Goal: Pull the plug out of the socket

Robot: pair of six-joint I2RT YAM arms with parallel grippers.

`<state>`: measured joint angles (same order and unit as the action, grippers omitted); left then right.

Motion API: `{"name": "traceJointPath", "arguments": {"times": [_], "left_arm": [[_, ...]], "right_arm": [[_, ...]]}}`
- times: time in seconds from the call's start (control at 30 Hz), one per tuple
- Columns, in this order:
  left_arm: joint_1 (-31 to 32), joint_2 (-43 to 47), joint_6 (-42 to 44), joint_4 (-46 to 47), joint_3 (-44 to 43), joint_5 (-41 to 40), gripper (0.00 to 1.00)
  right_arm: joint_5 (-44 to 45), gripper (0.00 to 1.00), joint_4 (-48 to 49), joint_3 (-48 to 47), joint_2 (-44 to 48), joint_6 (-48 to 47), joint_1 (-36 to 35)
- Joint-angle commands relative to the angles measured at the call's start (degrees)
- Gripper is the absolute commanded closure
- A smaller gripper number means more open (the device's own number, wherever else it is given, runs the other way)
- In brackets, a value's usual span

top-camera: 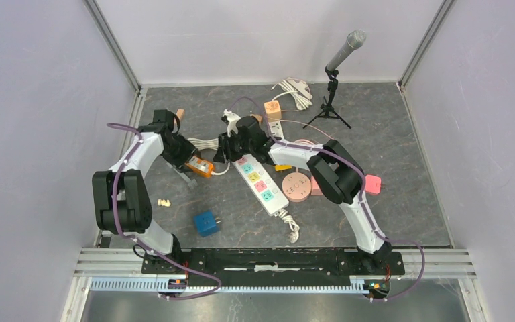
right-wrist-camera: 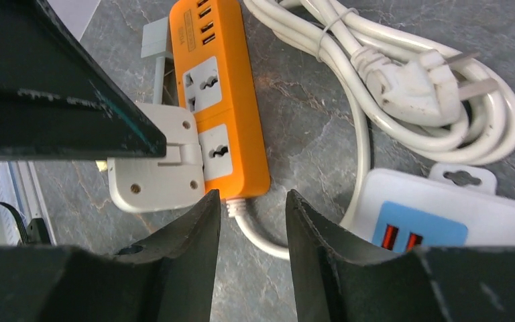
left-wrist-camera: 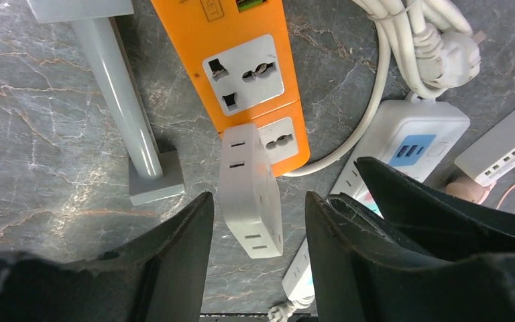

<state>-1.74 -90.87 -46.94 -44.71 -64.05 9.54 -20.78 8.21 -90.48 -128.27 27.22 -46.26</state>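
An orange power strip (top-camera: pixel 200 166) lies left of centre; it also shows in the left wrist view (left-wrist-camera: pixel 241 60) and the right wrist view (right-wrist-camera: pixel 218 100). A pale grey adapter plug (left-wrist-camera: pixel 250 191) sits in its end socket and also shows in the right wrist view (right-wrist-camera: pixel 154 164). My left gripper (left-wrist-camera: pixel 258 200) is open, with one finger on each side of the plug and not touching it. My right gripper (right-wrist-camera: pixel 251 196) is open, its fingertips straddling the strip's cord end (right-wrist-camera: pixel 241 201). In the top view both grippers, the left (top-camera: pixel 186 158) and the right (top-camera: pixel 222 149), meet over the strip.
A white power strip (top-camera: pixel 260 184) with coloured sockets lies just right of the orange one. A coiled white cable with its plug (right-wrist-camera: pixel 402 87) lies behind. A grey bracket (left-wrist-camera: pixel 124 114) stands beside the strip. A blue cube adapter (top-camera: pixel 206 223), pink round sockets (top-camera: pixel 298 186) and a microphone stand (top-camera: pixel 335 74) are around.
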Motion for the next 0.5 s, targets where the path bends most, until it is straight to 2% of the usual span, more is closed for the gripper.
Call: {"name": "traceJointPath", "arguments": {"times": [0.0,0.07,0.3,0.47], "left_arm": [[1.0,-1.6,1.8,1.5,-1.1,-0.5,0.41],[1.0,-2.0,1.8,1.6,-0.9,-0.8,0.44],[1.0,-0.4,1.7,3.2,-0.3,-0.5,0.68],[1.0,-0.3,1.4,3.5,-0.8,1.1,0.82]], "right_arm": [[-1.3,0.55,3.2,-5.8,-3.1,2.3,-1.0],[-1.3,0.55,2.6,-7.1,-4.6,2.8,-1.3],[-2.3,0.56,1.0,-8.2,-6.8,2.2,-1.7],[-1.9,0.61,1.5,-3.1,-5.2,0.1,-1.7]]}}
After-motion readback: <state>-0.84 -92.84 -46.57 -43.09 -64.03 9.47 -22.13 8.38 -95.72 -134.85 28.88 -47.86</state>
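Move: The white plug stands almost between the left hand's open fingers, its middle about 1 cm ahead, 1 cm left and 2 cm below, with the grey T-bar some 5 cm left, 2 cm back and 7 cm lower. For the right hand, the orange socket's cord end is about 5 cm left, level fore and aft, 4 cm below. From that hand the white cable coil lies 9 cm ahead and 6 cm left, the power strip's blue-outlet end 5 cm ahead and 4 cm right, both 5 cm lower. The left hand sinks about 1 cm around the white plug, then stays at that height while its half-open fingers close and pinch the plug by its two broad sides. Meanwhile the right hand moves left and down towards the orange socket's cord end, leftward first and then mostly down, about 2.5 cm each way, its fingers staying nearly half open and coming astride that end without gripping it. ##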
